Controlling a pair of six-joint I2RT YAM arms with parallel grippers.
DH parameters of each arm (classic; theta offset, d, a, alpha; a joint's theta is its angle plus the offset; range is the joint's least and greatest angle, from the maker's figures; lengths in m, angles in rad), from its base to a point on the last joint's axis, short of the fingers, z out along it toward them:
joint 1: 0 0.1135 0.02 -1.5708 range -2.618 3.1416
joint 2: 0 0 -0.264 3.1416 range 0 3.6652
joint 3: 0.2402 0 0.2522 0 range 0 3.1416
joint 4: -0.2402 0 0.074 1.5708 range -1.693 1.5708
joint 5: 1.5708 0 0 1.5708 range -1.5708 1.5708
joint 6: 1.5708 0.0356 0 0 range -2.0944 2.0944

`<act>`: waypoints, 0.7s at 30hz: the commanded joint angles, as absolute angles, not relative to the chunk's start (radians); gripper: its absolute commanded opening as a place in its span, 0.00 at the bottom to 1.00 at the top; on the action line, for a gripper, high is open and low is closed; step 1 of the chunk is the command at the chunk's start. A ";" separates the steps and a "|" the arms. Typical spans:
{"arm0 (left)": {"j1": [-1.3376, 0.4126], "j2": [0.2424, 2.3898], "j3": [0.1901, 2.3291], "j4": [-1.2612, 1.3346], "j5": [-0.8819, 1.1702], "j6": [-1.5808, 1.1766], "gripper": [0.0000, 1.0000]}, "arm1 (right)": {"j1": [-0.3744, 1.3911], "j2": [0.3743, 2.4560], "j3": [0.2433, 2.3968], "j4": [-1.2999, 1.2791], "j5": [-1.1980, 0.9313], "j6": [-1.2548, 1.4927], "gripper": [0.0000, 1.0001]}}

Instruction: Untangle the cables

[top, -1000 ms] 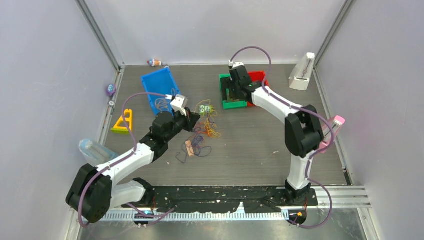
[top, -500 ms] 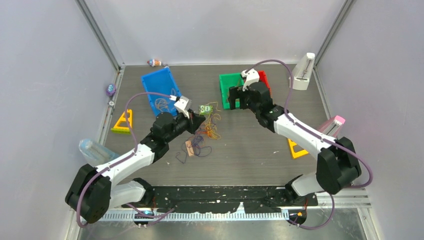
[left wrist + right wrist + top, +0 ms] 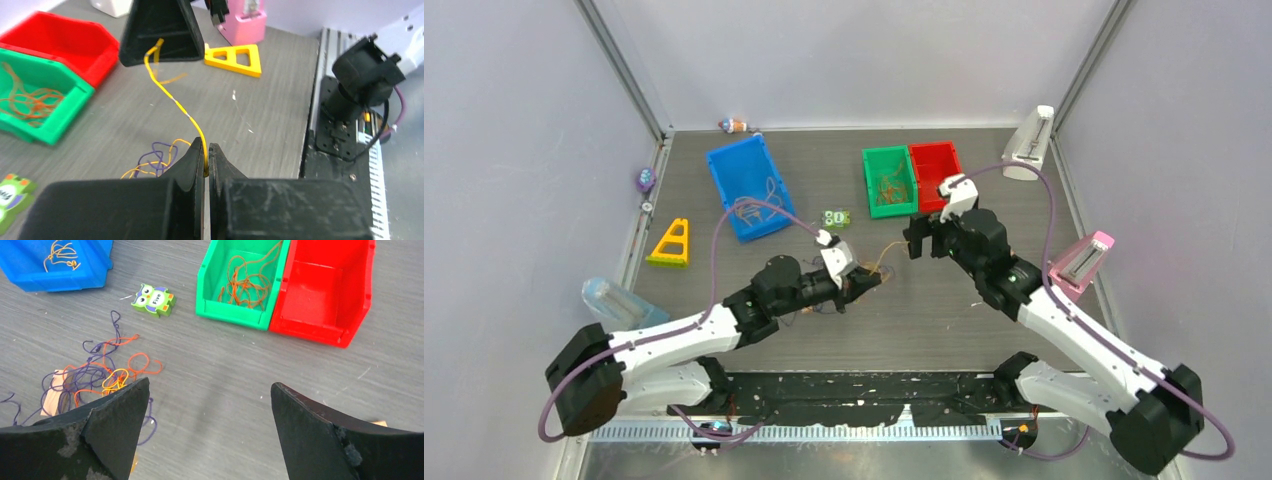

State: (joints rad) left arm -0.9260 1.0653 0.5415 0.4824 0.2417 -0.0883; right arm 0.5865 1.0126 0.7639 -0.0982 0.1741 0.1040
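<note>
My left gripper [image 3: 206, 146] [image 3: 870, 282] is shut on one thin yellow cable [image 3: 176, 100], which it holds up off the table. The strand rises toward my right gripper [image 3: 914, 240], and its free end shows in front of one black finger [image 3: 160, 27]; I cannot tell whether they touch. The right gripper [image 3: 210, 385] is open, with bare table between its jaws. The tangle of purple, orange and yellow cables [image 3: 100, 372] lies to its left, partly behind one finger. In the top view my left arm hides most of that tangle.
A green bin [image 3: 212, 307] [image 3: 871, 185] holds orange cables, beside a red bin [image 3: 320, 295]. A blue bin [image 3: 744, 185] holds yellow strands. An owl tile [image 3: 154, 300], a wooden block [image 3: 52, 395], yellow triangles [image 3: 672, 243] [image 3: 235, 54], a pink stand [image 3: 1084, 260] and a white stand [image 3: 1029, 145] are around.
My left arm swung from the tangle toward the near middle, drawing the yellow cable out. My right arm left the green bin and rose toward the middle, jaws opening wider.
</note>
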 commanded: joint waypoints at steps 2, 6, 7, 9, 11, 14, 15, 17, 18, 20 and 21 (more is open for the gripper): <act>-1.090 1.196 0.604 0.496 0.157 -0.058 0.00 | 0.587 0.864 0.669 -0.198 0.162 0.211 0.96; -1.231 1.271 0.656 0.459 0.085 -0.094 0.06 | 0.587 0.809 0.622 -0.262 0.154 0.280 0.97; -1.245 1.285 0.671 0.450 0.082 -0.110 0.20 | 0.587 0.797 0.618 -0.275 0.157 0.298 0.96; -1.247 1.288 0.678 0.436 0.050 -0.165 0.53 | 0.587 0.783 0.610 -0.313 0.172 0.323 0.96; -1.239 1.252 0.677 0.383 -0.044 -0.196 0.69 | 0.587 0.779 0.605 -0.342 0.173 0.333 0.96; -1.216 1.141 0.689 0.238 -0.129 -0.211 0.79 | 0.587 0.783 0.600 -0.367 0.156 0.336 0.96; -1.198 1.104 0.701 0.173 -0.135 -0.226 0.81 | 0.587 0.786 0.597 -0.363 0.135 0.333 0.96; -1.156 1.041 0.735 -0.007 -0.155 -0.280 0.82 | 0.588 0.800 0.589 -0.336 0.075 0.327 0.97; -1.135 1.011 0.745 -0.079 -0.171 -0.306 0.82 | 0.592 0.823 0.588 -0.324 0.052 0.323 0.97; -1.073 0.967 0.753 -0.187 -0.178 -0.356 0.82 | 0.609 0.874 0.594 -0.301 -0.017 0.318 0.98; -1.044 0.948 0.752 -0.226 -0.175 -0.378 0.82 | 0.620 0.893 0.605 -0.296 -0.031 0.318 0.99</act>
State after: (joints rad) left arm -1.1362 1.0313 0.7021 0.0399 -0.1047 -0.2607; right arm 0.5900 0.8253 0.5911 -0.3492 0.0834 0.3138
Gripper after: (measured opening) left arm 0.817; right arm 0.978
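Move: The yellow cable is already pinched in the left fingers, its free end sticking out by the right hand; the bare table near the front edge lies about 9 cm back, 3 cm right and 20 cm below the left hand. From that hand the rest of the tangle is some 8 cm ahead and 8 cm left, the wood block 5 cm ahead and 16 cm left. The tangle lies roughly 3 cm back, 16 cm left and 19 cm below the open right hand. The yellow cable is drawn back, right and down by the left hand, about 8 cm towards the front edge, then let go as the fingers spread wide; the hand backs off forward, left and up while turning some 20 degrees counter-clockwise. The right hand, still open and empty, sinks and draws back about 7 cm each, its fingers tipping down. ##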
